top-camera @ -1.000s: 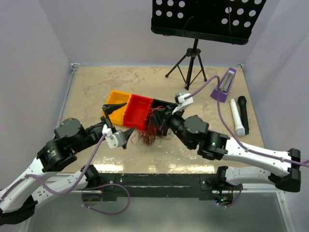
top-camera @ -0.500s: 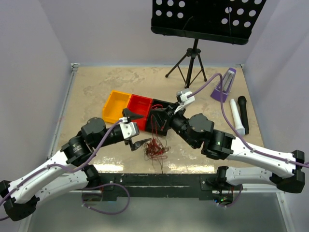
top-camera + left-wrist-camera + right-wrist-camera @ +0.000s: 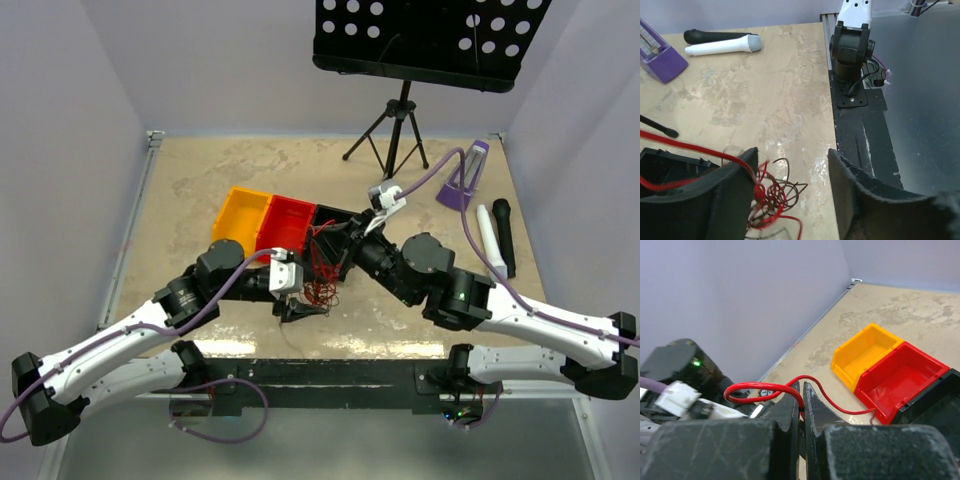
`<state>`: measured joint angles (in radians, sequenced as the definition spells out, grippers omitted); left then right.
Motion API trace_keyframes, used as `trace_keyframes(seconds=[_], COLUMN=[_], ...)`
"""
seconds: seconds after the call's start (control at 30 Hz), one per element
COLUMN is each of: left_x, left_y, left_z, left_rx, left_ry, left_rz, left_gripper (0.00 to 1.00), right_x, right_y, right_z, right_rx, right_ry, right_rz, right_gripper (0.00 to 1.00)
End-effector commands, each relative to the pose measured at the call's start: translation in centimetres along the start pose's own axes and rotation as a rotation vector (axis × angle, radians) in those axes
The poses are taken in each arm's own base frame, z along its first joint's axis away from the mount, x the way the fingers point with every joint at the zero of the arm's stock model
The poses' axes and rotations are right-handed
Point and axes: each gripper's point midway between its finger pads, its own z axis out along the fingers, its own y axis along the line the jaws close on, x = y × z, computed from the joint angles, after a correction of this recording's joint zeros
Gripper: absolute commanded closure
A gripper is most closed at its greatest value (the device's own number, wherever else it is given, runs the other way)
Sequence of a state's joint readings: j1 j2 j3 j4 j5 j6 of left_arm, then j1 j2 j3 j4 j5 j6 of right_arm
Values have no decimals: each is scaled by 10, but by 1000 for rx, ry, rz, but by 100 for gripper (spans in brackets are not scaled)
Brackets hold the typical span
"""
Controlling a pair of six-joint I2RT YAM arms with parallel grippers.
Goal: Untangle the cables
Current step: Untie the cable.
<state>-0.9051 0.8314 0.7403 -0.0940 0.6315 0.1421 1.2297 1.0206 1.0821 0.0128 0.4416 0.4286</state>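
The cables are a tangle of thin red and dark wires hanging from my right gripper in front of the bins. My left gripper is well above the table at the tangle's near side. In the left wrist view, the left gripper is open, with the cable tangle hanging between the jaws against the left finger. One red strand runs over that finger. My right gripper is shut on a red cable, which loops out to both sides. From above, the right gripper is held over the tangle by the black bin.
Yellow, red and black bins stand side by side behind the tangle. A music stand is at the back. A purple metronome and white and black microphones lie at the right.
My left arm has swung right and in to the tangle, its jaws narrowing a little around it. The right gripper stays shut on the red cable, lifted slightly back.
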Motion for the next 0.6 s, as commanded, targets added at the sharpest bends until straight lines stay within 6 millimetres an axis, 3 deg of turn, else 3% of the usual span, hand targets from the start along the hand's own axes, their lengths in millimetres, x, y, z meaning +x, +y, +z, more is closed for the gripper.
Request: trace_keyframes(seconds=[0.0,0.07,0.1,0.3,0.57], left_x=[13,20,13,-5,-22], left_y=[-4,-1,3,29,18], left_z=[5,5,7,7,3], left_rx=[35,15,-3,-130,-86], left_ry=[-13,1,-26,-74,-114], left_rz=[29,30,57,92,36], left_gripper=[45,58,61,61,61], right_x=[-70,-78,-82,-81,-76], right_y=[33,39,43,49,47], right_z=[-16,-19,-21,-18,-15], right_rx=[-115,-140,-156,-181,-171], right_ry=[-148,-156,-163,-153,-145], right_rz=[88,93,98,99,98], right_gripper=[100,100,100,100,100])
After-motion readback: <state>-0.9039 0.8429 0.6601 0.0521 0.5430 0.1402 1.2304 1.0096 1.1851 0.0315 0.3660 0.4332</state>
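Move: Just beyond the left fingertips hangs the red-and-brown cable tangle, roughly 5 cm below that hand, 2 cm ahead and 2 cm to its right. The black bin lies on the table some 17 cm ahead of the left hand and 3 cm to its right, about 23 cm down; the red bin is 18 cm ahead and 8 cm to its left. From the right hand, which pinches a red loop, the tangle hangs some 18 cm below and 4 cm back. Hoisting the pinched red loop, the right hand goes up about 6 cm with fingers still shut, drawing the cables taut. The left hand, pointing right, sinks some 2.5 cm as its fingers close from wide to less than half open around the cables at the tangle, then eases about 2 cm forward and slightly back up, keeping that gap. ##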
